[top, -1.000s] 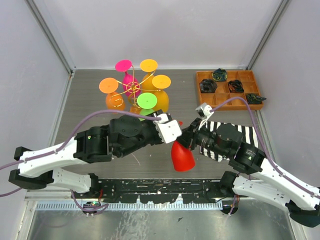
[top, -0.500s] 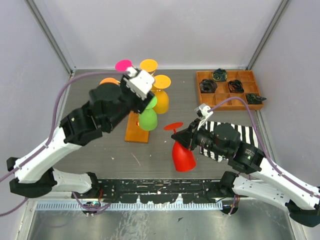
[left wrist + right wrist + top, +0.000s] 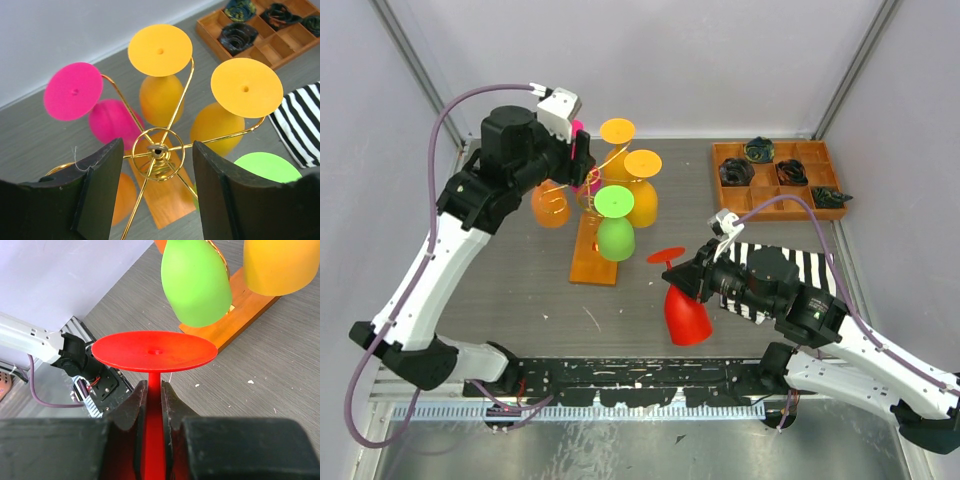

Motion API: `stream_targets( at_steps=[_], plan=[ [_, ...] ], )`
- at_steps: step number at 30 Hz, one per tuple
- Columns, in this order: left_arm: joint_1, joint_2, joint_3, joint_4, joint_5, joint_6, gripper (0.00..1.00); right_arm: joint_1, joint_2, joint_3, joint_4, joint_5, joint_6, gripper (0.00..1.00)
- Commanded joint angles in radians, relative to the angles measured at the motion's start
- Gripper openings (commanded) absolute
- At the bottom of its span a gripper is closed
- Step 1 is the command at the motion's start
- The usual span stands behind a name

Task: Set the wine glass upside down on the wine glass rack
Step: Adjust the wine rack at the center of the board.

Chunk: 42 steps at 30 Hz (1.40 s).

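Note:
A red wine glass (image 3: 686,315) hangs upside down just right of the table's middle, foot (image 3: 667,254) on top. My right gripper (image 3: 683,277) is shut on its stem; the right wrist view shows the jaws (image 3: 154,395) pinching the stem under the red foot (image 3: 155,351). The wine glass rack (image 3: 588,190), gold wire on a wooden base (image 3: 590,262), stands left of it with several coloured glasses hung upside down. My left gripper (image 3: 580,158) hovers over the rack, open and empty, its fingers (image 3: 102,190) either side of the gold hub (image 3: 158,149).
A wooden compartment tray (image 3: 720,150) with dark items sits at the back right. A black-and-white striped cloth (image 3: 807,264) lies under the right arm. The green glass (image 3: 615,238) hangs nearest the red one. Grey walls close in left, right and back.
My left arm has swung back from beside the red glass to above the rack, its jaws opening wider. The right gripper and the red glass have barely moved.

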Motion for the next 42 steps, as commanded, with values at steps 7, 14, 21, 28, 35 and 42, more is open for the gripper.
stream_targets(
  at_steps=[7, 14, 21, 28, 35, 42],
  plan=[
    [0.105, 0.069, -0.007, 0.013, 0.306, -0.013, 0.54, 0.005, -0.013, -0.001, 0.041, -0.013, 0.004, 0.01],
    [0.109, 0.073, -0.038, 0.017, 0.297, 0.022, 0.56, 0.005, -0.015, -0.008, 0.041, -0.011, 0.005, 0.01],
    [0.111, 0.087, -0.05, 0.0, 0.295, 0.051, 0.52, 0.006, -0.004, 0.01, 0.045, -0.013, 0.014, 0.01],
    [0.121, 0.079, -0.082, 0.0, 0.275, 0.071, 0.48, 0.006, 0.015, 0.006, 0.06, -0.019, 0.021, 0.01],
    [0.124, 0.061, -0.112, 0.019, 0.271, 0.073, 0.33, 0.006, 0.024, 0.001, 0.085, -0.027, 0.036, 0.01],
    [0.125, 0.054, -0.101, 0.035, 0.278, 0.051, 0.19, 0.006, 0.02, 0.001, 0.087, -0.008, 0.031, 0.01]
  ],
)
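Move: The loop on top of the wine rack's hub lies about 7 cm below the left hand, some 3 cm ahead and 1 cm to its right. Glasses hang around it, middles about 14 cm below the hand: pink 11 ahead and 2 left, far yellow 11 ahead and 7 right, near yellow 5 ahead and 11 right, green 2 back and 6 right. From the right hand the loop is about 18 cm ahead, 14 left and 4 higher. The left fingers close on the small loop on top of the rack's hub and pinch it, after the open hand has sunk about 7 cm onto it and edged some 2 cm forward, the wrist tipping down and turning clockwise by about 10 degrees each. The right hand keeps the red glass upside down by its stem, sagging a centimetre. ##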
